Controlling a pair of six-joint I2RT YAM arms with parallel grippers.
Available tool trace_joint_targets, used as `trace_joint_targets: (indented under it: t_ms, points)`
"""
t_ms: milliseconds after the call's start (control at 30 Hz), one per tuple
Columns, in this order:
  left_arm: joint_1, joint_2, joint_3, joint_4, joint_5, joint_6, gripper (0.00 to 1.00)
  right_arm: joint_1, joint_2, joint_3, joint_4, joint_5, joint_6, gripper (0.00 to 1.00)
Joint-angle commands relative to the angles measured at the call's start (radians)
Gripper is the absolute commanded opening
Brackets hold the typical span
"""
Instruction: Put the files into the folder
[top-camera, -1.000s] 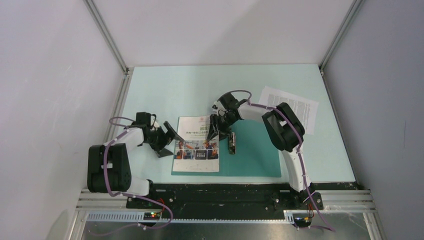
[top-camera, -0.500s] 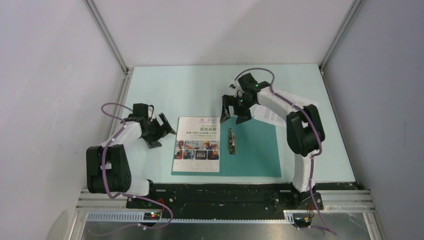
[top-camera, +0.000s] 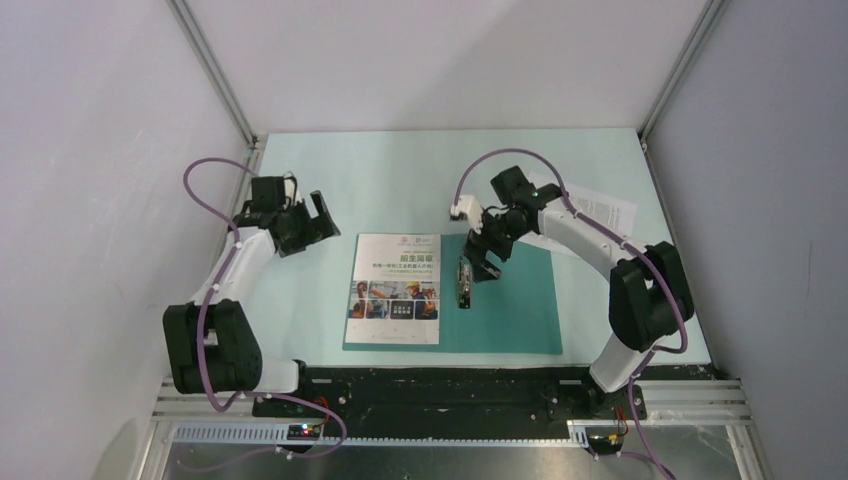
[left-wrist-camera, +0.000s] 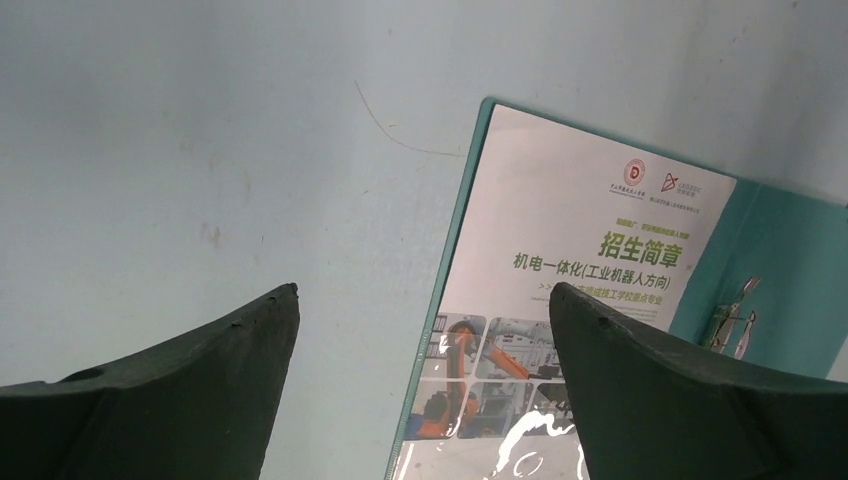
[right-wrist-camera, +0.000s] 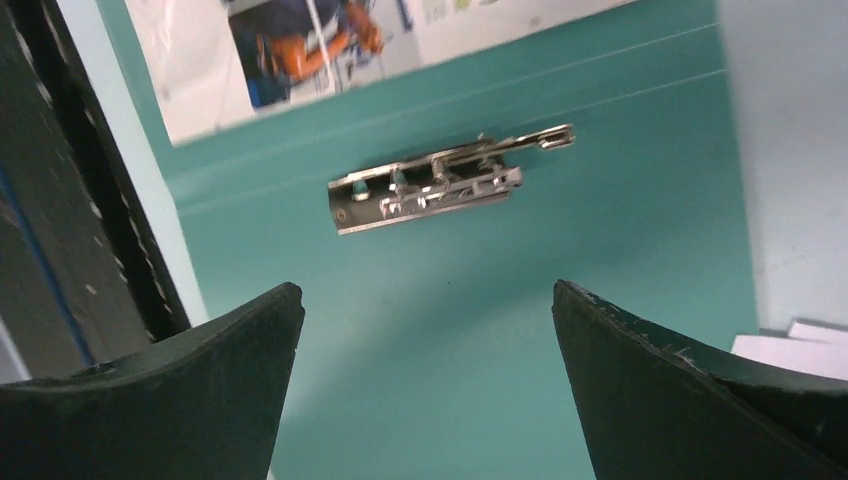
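Observation:
The teal folder (top-camera: 520, 305) lies open on the table with its metal clip (top-camera: 463, 283) on the spine. The brochure page (top-camera: 395, 290) lies flat on its left half. The text sheet (top-camera: 600, 212) lies on the table at the back right, partly under my right arm. My right gripper (top-camera: 484, 260) is open and empty over the folder's right half beside the clip; its view shows the clip (right-wrist-camera: 440, 190), the folder (right-wrist-camera: 600, 150) and the brochure's edge (right-wrist-camera: 330, 40). My left gripper (top-camera: 305, 222) is open and empty, left of the folder; its view shows the brochure (left-wrist-camera: 580, 290).
The pale table (top-camera: 400, 180) is walled by white panels and aluminium posts. A black base rail (top-camera: 450, 385) runs along the near edge. A corner of white paper (right-wrist-camera: 800, 345) shows at the right wrist view's lower right.
My left gripper has drawn back and to the left, away from the brochure. My right gripper rose from the brochure's edge, swung to the back, then came over the folder by the clip.

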Motion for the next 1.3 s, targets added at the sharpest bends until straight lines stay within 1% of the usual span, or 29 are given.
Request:
trace_joint_targets:
  t_ms: [0, 67, 200, 233, 300, 367, 400, 500, 567, 667, 700, 733, 767, 800, 833, 867, 967, 1000, 1033, 1067, 1100, 1167, 1233, 1267]
  points:
    - [-0.016, 0.009, 0.044, 0.004, -0.019, 0.080, 1.00, 0.023, -0.025, -0.059, 0.027, -0.015, -0.355, 0.99]
    - [-0.021, 0.016, 0.046, 0.003, -0.015, 0.080, 1.00, 0.031, -0.002, -0.065, 0.041, -0.022, -0.403, 0.99]
    - [-0.024, 0.023, 0.044, -0.015, -0.017, 0.091, 1.00, 0.068, 0.053, -0.066, 0.072, 0.033, -0.433, 0.99]
    - [-0.023, 0.024, 0.044, -0.019, -0.014, 0.093, 1.00, 0.072, 0.059, -0.066, 0.099, 0.075, -0.416, 0.99]
    - [-0.024, 0.024, 0.046, -0.028, 0.002, 0.097, 1.00, 0.055, 0.062, -0.065, 0.154, 0.092, -0.327, 0.99]
    - [-0.029, 0.027, 0.056, -0.031, 0.020, 0.103, 1.00, -0.007, 0.051, -0.053, 0.195, 0.050, -0.216, 0.99]
    - [-0.033, 0.028, 0.067, -0.031, 0.022, 0.106, 1.00, -0.059, 0.047, -0.045, 0.198, 0.040, -0.140, 0.99]
    - [-0.054, 0.033, 0.103, -0.030, 0.056, 0.108, 1.00, -0.168, 0.029, -0.008, 0.199, 0.021, -0.038, 0.99]
    - [-0.100, 0.053, 0.144, -0.028, 0.082, 0.108, 1.00, -0.287, 0.028, 0.020, 0.196, 0.032, 0.026, 1.00]
    - [-0.175, 0.120, 0.243, -0.026, 0.107, 0.101, 1.00, -0.426, 0.058, 0.081, 0.181, 0.090, 0.193, 1.00]
    - [-0.192, 0.140, 0.267, -0.024, 0.110, 0.093, 1.00, -0.503, 0.092, 0.127, 0.172, 0.104, 0.284, 0.99]
    - [-0.229, 0.180, 0.321, -0.023, 0.114, 0.089, 1.00, -0.544, 0.111, 0.170, 0.152, 0.126, 0.326, 1.00]
    - [-0.247, 0.230, 0.349, -0.021, 0.115, 0.078, 1.00, -0.620, 0.137, 0.182, 0.151, 0.132, 0.396, 1.00]
    - [-0.286, 0.259, 0.414, -0.020, 0.119, 0.070, 1.00, -0.653, 0.143, 0.185, 0.165, 0.141, 0.422, 0.99]
    - [-0.304, 0.317, 0.488, -0.017, 0.122, 0.051, 1.00, -0.713, 0.148, 0.184, 0.172, 0.147, 0.456, 0.99]
    - [-0.342, 0.350, 0.524, -0.017, 0.130, 0.038, 1.00, -0.739, 0.158, 0.188, 0.167, 0.157, 0.467, 0.99]
    - [-0.414, 0.524, 0.717, -0.007, 0.155, -0.049, 1.00, -0.826, 0.183, 0.202, 0.126, 0.163, 0.484, 0.99]
    - [-0.451, 0.557, 0.755, 0.005, 0.171, -0.067, 1.00, -0.838, 0.190, 0.197, 0.114, 0.177, 0.485, 0.99]
    - [-0.469, 0.624, 0.828, 0.013, 0.178, -0.100, 1.00, -0.859, 0.193, 0.193, 0.110, 0.185, 0.493, 1.00]
    - [-0.505, 0.656, 0.861, 0.029, 0.187, -0.118, 1.00, -0.879, 0.199, 0.182, 0.102, 0.206, 0.500, 0.99]
    - [-0.522, 0.720, 0.927, 0.036, 0.190, -0.155, 1.00, -0.888, 0.202, 0.175, 0.099, 0.220, 0.514, 1.00]
    - [-0.574, 0.803, 1.012, 0.064, 0.201, -0.211, 0.99, -0.916, 0.206, 0.151, 0.097, 0.263, 0.538, 0.99]
    - [-0.636, 0.870, 1.066, 0.107, 0.231, -0.263, 0.98, -0.948, 0.211, 0.128, 0.101, 0.291, 0.557, 0.99]
    - [-0.648, 0.888, 1.078, 0.135, 0.240, -0.301, 0.97, -0.970, 0.219, 0.119, 0.103, 0.293, 0.568, 1.00]
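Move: The printed sheet lies about 24 cm to the right of the right hand and 14 cm ahead. The metal clip is some 3 cm left of that hand and 3 cm back, the folder's middle 6 cm left and 6 cm back, and the brochure on the folder 19 cm left and 5 cm back. From the left hand the sheet is about 62 cm right and 6 cm ahead, and the brochure 18 cm right and 12 cm back. Everything lies roughly 10 cm below. Neither hand touches anything; both head for the printed sheet, fingers wide open. The right dips some 4 cm near the clip, then sweeps about 37 cm right and forward across the sheet, rising and sinking again over its right end, wrist turning some 80 degrees clockwise overall. The left hovers, then swings about 32 cm right and 13 cm forward, past the folder's far edge, turning clockwise. ##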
